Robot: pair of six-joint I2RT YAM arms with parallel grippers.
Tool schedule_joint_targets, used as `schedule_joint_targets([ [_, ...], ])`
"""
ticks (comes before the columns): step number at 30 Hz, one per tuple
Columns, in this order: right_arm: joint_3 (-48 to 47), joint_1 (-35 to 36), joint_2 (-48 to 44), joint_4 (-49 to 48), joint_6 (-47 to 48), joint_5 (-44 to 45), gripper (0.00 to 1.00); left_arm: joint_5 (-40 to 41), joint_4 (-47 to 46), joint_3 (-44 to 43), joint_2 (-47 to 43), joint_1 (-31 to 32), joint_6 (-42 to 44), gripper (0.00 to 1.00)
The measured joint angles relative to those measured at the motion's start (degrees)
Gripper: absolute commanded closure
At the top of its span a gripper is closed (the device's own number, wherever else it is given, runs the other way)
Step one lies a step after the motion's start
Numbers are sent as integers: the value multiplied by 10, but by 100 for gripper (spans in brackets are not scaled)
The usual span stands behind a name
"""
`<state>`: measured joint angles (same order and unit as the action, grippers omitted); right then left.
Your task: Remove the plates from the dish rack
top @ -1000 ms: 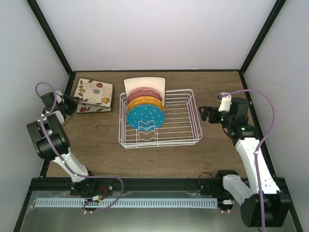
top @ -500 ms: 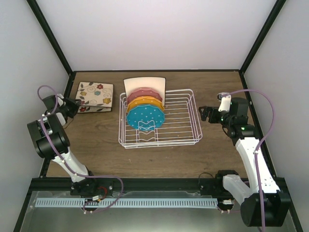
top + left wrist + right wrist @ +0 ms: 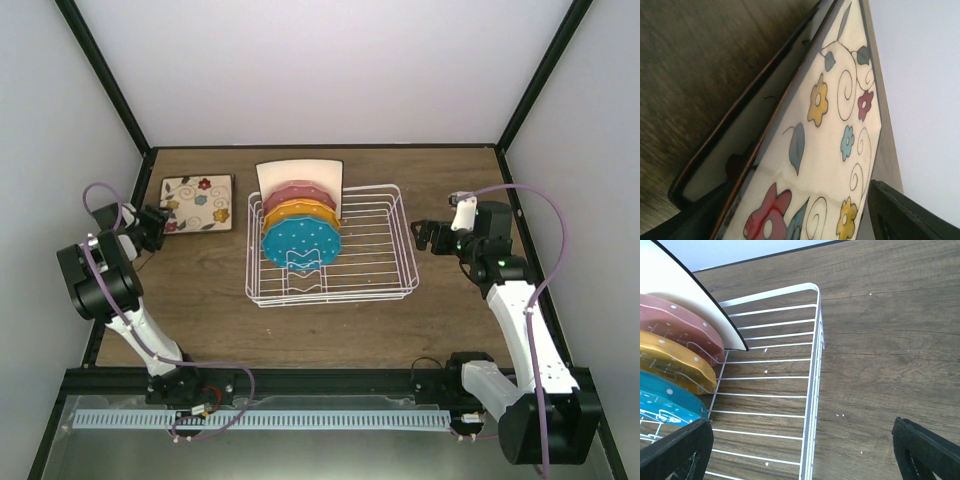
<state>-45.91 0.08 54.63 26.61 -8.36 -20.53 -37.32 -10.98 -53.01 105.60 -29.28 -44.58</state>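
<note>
The white wire dish rack (image 3: 375, 262) stands mid-table. In its left half four plates stand upright: a plain cream square one (image 3: 300, 172), then pink (image 3: 296, 193), orange (image 3: 297, 211) and blue (image 3: 300, 241) dotted round ones. A floral square plate (image 3: 198, 203) lies at the back left on top of another plate (image 3: 735, 137). My left gripper (image 3: 152, 228) is open at its near left edge, the floral plate (image 3: 835, 125) lying between the spread fingers. My right gripper (image 3: 425, 235) is open and holds nothing, hovering by the rack's right rim (image 3: 812, 390).
Black frame posts and pale walls close the table at the back and both sides. The rack's right half holds only bare wires (image 3: 765, 395). Bare wood (image 3: 330, 330) lies between the rack and the arm bases.
The floral plate, held tilted by my left gripper, has come down flat on the plate below. The left jaws have opened. The right arm has hardly moved.
</note>
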Motion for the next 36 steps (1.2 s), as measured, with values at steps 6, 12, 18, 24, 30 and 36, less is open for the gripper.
schedule_joint_targets([
  [6, 0, 0, 6, 0, 3, 0, 0, 3, 5, -12, 2, 0, 13, 0],
  [12, 0, 0, 11, 0, 4, 0, 0, 15, 36, -49, 16, 0, 28, 0],
  [18, 0, 0, 14, 0, 4, 0, 0, 24, 64, -82, 30, 0, 54, 0],
  [24, 0, 0, 14, 0, 4, 0, 0, 32, 83, -83, 28, 2, 78, 0],
  [30, 0, 0, 15, 0, 4, 0, 0, 53, 130, -85, 13, 5, 94, 0],
  [36, 0, 0, 17, -1, 4, 0, 0, 116, 205, -85, -3, 2, 106, 0],
])
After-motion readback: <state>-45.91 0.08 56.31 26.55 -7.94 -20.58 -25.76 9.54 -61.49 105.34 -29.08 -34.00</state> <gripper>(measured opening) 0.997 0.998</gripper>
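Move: The upper flowered plate, already let down with its near-left corner between the left hand's opening fingers, has its middle about 7 cm ahead, 10 cm to the right and 4 cm below; the lower flowered plate lies just beneath it. The blue plate in the rack is some 38 cm to the hand's right and 8 cm back. From the right hand, the upper flowered plate lies about 60 cm left, 19 cm ahead and 19 cm lower. Forward and to its left by roughly 2 cm each, rising slightly, the left hand spreads its already opening fingers to full width, freeing the rim of the upper flowered plate. It then draws back about 3 cm off the plate's near-left corner, finally dipping a little while the fingers tip down and the hand's left side rises. ##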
